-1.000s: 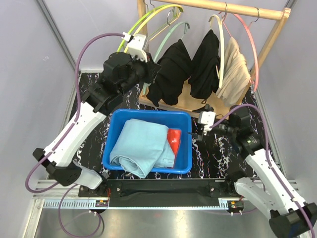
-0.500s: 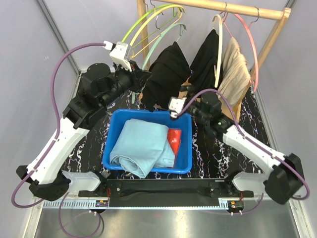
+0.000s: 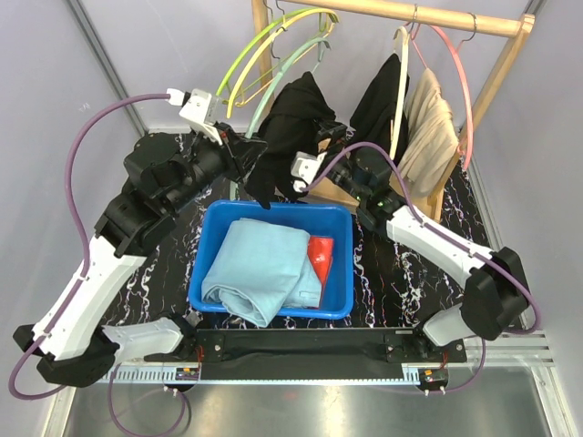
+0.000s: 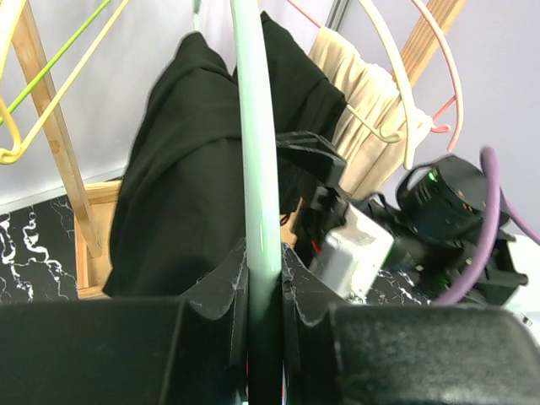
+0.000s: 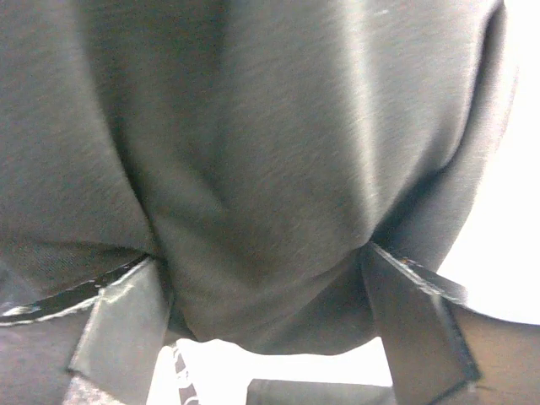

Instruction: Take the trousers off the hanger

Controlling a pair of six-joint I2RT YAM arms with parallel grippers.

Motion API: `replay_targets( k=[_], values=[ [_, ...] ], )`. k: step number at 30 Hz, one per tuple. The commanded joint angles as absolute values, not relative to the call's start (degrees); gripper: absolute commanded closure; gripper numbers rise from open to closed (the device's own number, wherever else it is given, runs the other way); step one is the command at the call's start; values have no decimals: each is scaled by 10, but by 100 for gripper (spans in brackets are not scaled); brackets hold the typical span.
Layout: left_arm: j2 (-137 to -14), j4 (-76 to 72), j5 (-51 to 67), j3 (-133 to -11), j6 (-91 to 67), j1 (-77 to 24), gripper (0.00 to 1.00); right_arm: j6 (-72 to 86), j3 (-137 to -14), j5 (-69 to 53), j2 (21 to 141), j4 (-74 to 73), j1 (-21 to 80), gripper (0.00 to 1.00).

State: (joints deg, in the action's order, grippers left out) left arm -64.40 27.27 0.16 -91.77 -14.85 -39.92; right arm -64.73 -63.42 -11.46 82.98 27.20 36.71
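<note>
A pair of black trousers [image 3: 293,123] hangs folded over a mint-green hanger [image 3: 290,71], tilted out to the left of the wooden rail [image 3: 410,14]. My left gripper [image 3: 248,153] is shut on that hanger's lower arm [image 4: 257,169], its jaws [image 4: 263,278] pressed against both sides. My right gripper [image 3: 290,180] is open at the trousers' lower fold, with black cloth [image 5: 270,152] bulging between its wide-set fingers [image 5: 418,321]. A second black pair [image 3: 383,105] and a beige pair [image 3: 433,127] hang on the rail. Light blue trousers [image 3: 260,264] and red ones [image 3: 319,259] lie in the blue bin [image 3: 273,211].
Bare yellow-green hangers [image 3: 264,45] hang at the rail's left end. A cream hanger [image 3: 398,82] and a pink one [image 3: 460,82] carry the right-hand garments. The rack's wooden base [image 3: 342,187] sits behind the bin. Grey walls close in on both sides.
My right arm swung from the table's right side leftwards up to the black trousers. My left arm drew the mint hanger and its trousers down and to the left.
</note>
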Motion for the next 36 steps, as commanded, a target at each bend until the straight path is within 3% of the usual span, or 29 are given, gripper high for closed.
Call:
replay_targets(
  k=[1, 3, 4, 6, 7, 10, 18, 31, 36],
  values=[
    [-606, 186, 54, -918, -154, -400, 100, -663, -707, -94, 844, 343, 367, 8],
    [-600, 194, 63, -914, -153, -401, 100, -655, -727, -95, 856, 333, 367, 18],
    [-599, 196, 66, -912, -152, -401, 100, -646, -735, -97, 857, 327, 367, 36],
    [-592, 207, 69, -904, -150, -401, 100, -629, -753, -101, 857, 319, 367, 56],
    [-590, 209, 69, -902, -150, -401, 100, -621, -759, -105, 856, 298, 367, 74],
    [-580, 216, 60, -885, -147, -401, 100, -566, -802, -99, 848, 231, 367, 100],
    [-573, 222, -14, -821, -127, -400, 100, -384, -1014, -126, 825, 47, 366, 100],
    [-593, 214, -61, -747, -149, -363, 100, -285, -1410, -139, 907, -119, 365, 100],
    [-586, 200, -44, -733, -179, -329, 100, -286, -1401, -185, 895, -182, 365, 100]
  ],
)
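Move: The black trousers hang on the mint hanger, whose side the left hand still holds. From the open right fingers, close about the lower end of the trousers, their middle is some 3 cm ahead, 4 cm left and 8 cm up. The second black trousers are about 17 cm right and 5 cm farther out; the blue bin is roughly 14 cm back, 13 cm left and well below. From the left hand, the held trousers' middle is about 14 cm ahead, 9 cm right, slightly below. The right fingers shut on the lower part of the black trousers as the hand begins to rise, then carry the cloth up about 27 cm and, later, back towards the base by 8 cm, the hand rolling its left side up nearly 30 degrees. The left hand keeps its pinch on the mint hanger, sinks some 4 cm, easing back a little before coming forward again. ##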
